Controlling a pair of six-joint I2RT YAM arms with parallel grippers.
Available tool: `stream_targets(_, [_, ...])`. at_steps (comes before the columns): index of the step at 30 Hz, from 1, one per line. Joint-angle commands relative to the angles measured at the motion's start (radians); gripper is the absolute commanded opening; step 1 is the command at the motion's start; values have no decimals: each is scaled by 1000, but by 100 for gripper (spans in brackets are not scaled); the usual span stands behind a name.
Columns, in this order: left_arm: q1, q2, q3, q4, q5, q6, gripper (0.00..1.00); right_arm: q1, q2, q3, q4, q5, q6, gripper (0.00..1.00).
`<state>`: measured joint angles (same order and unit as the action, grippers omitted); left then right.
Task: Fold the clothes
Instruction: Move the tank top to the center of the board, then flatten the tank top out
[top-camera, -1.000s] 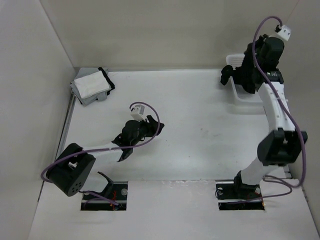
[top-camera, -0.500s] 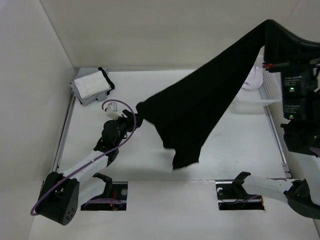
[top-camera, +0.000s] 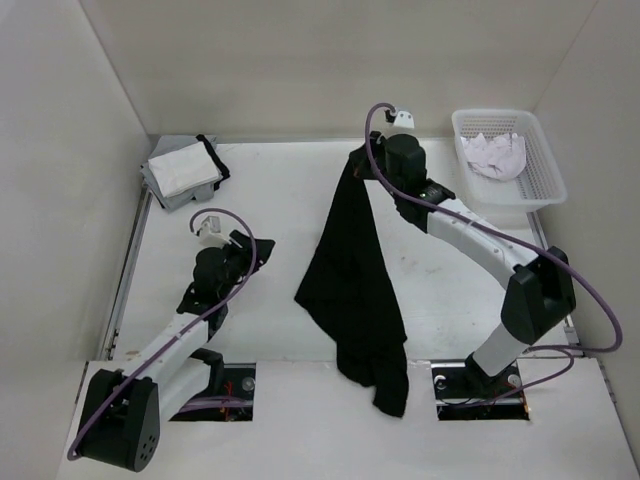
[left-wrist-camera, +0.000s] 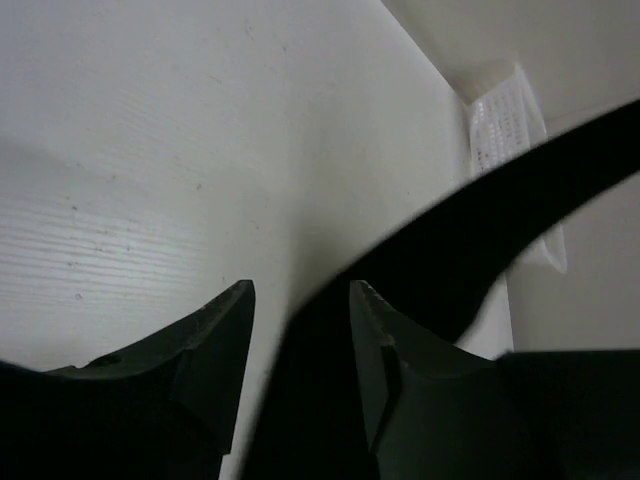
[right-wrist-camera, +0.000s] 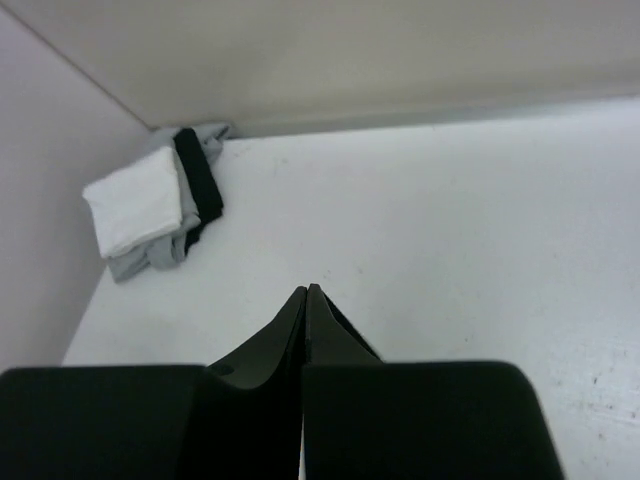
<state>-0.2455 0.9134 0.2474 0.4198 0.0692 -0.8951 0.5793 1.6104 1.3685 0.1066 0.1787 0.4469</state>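
Observation:
The clothes, a black tank top, hang from my right gripper over the middle of the table. They spread down onto the surface, and the lower end trails past the near edge. In the right wrist view my right gripper is shut, with a sliver of black fabric beside its tips. My left gripper is open to the left of the cloth, a short way from its left edge. In the left wrist view the clothes cross as a dark band and show in the gap of my left gripper.
A folded grey-and-white stack with black trim lies in the far left corner, also in the right wrist view. A white basket holding a white garment stands far right. Walls close in the left, the back and the right.
The right arm has swung from the basket side toward the table's middle, lowering the black cloth from high up onto the surface. The left gripper has drawn back leftward and narrowed slightly.

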Motion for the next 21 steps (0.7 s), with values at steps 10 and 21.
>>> stream_targets(10, [-484,114,122,-105,-176,42,36,-54,-67,-87,171,-15,107,0])
stream_targets(21, [-622,593,314,126,-378,-321,41,-124,-227,-367,288,-50,222,0])
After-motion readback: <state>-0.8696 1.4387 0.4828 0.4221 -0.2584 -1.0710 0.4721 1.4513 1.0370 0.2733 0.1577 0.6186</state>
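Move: Hanging from the closed right gripper, the tank top has its middle about 22 cm to the left hand's right, 11 cm back and 8 cm lower; its near left corner lies about 8 cm right and 11 cm back of that hand. The board's centre, where it is bound, is some 15 cm back and 4 cm left of the right hand, 28 cm below. The white basket stands about 34 cm right of the right hand and 8 cm farther out. Sweeping about 16 cm to the right and sinking some 7 cm, the left hand closes in on the tank top's left side, drawing back first and then easing forward again, fingers still part open and tipping down. The right hand keeps its pinch on the far end, dips and recovers, then shifts about 6 cm right and 4 cm down, rolling slightly. ##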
